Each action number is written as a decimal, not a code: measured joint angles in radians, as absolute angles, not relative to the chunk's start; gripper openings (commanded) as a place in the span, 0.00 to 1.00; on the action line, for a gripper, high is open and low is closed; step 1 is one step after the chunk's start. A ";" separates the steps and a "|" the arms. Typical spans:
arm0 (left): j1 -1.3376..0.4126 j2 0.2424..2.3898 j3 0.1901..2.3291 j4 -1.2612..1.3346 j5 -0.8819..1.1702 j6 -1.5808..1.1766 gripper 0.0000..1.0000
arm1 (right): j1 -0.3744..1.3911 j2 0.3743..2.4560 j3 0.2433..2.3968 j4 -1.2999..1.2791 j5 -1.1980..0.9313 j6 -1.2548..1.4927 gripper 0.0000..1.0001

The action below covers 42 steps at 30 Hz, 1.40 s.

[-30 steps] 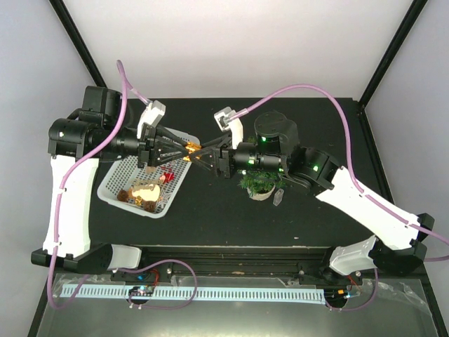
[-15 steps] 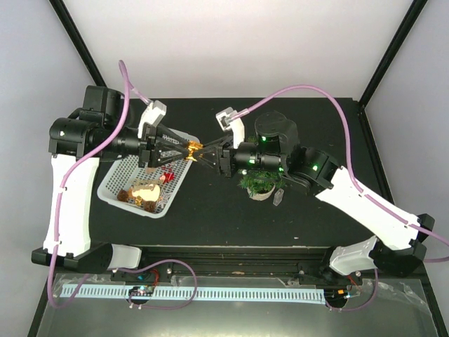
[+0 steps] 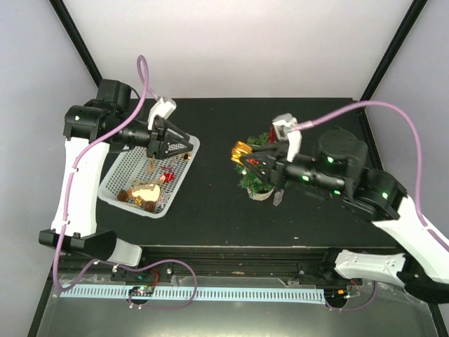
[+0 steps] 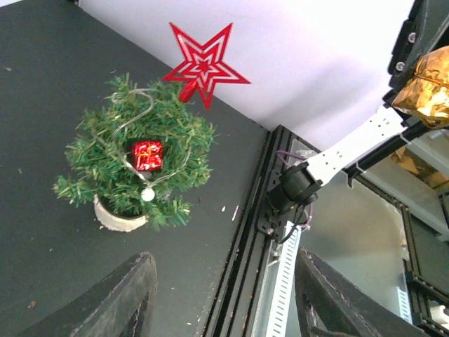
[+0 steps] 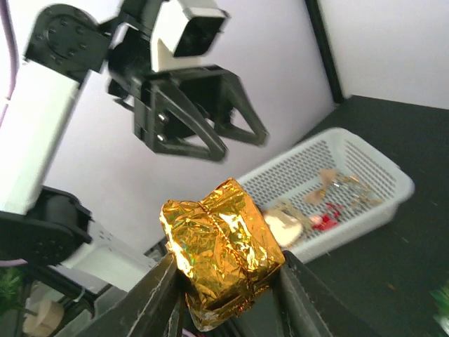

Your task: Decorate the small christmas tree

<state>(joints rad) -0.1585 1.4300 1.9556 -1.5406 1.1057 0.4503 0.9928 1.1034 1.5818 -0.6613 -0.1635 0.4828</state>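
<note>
The small christmas tree (image 4: 133, 165) stands on the black table with a red star (image 4: 203, 67) at its top, a small red gift (image 4: 147, 154) and a silver bead string. From above, the tree (image 3: 254, 182) is partly hidden under my right arm. My right gripper (image 3: 243, 153) is shut on a gold foil gift box (image 5: 224, 246), and holds it just left of the treetop. That gold box (image 3: 241, 149) sits between both fingers. My left gripper (image 3: 184, 146) hangs open above the white basket (image 3: 112, 193), nothing between its fingers (image 4: 119, 302).
The basket (image 5: 382, 175) holds gold and red ornaments (image 3: 146, 189). A small grey piece (image 3: 278, 199) lies beside the tree's pot. The metal rail (image 4: 263, 232) runs along the table's front edge. My left gripper (image 5: 189, 119) shows in the right wrist view, beyond the box.
Both grippers met at the gold box over the basket's right rim. The left gripper let go, opened and stayed over the basket. The right arm carried the box right to the tree.
</note>
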 measured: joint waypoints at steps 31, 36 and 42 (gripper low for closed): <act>-0.159 1.481 1.919 -1.540 0.942 0.453 0.56 | 0.549 0.973 1.140 -0.834 0.032 0.626 0.39; -0.159 1.481 1.907 -1.540 0.942 0.453 0.56 | 0.548 0.992 1.137 -0.807 -0.001 0.611 0.38; -0.159 1.479 1.900 -1.540 0.942 0.453 0.56 | 0.545 1.009 1.104 -0.787 -0.029 0.607 0.38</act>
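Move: The small christmas tree is about 15 cm ahead of the right hand, some 7 cm to its right and 32 cm below; the hand already holds the gold ornament. The red star on its top is roughly 17 cm ahead, 9 cm right and 20 cm below, and the red gift box 14 cm ahead, 3 cm right and 29 cm below. From the left hand the tree is about 9 cm ahead, 20 cm right and 27 cm below. The right hand keeps its pinch on the gold ornament and sinks about 21 cm towards the right-hand, base-side edge of the tree's foliage, first swinging some 15 cm right, then reaching about 10 cm forward and easing 2 to 3 cm back left, while it turns roughly 35 degrees clockwise and tips its fingers down towards the branches. The empty left hand, fingers still half open, sinks about 5 cm and drifts 3 cm forward on the basket side, clear of the tree. ##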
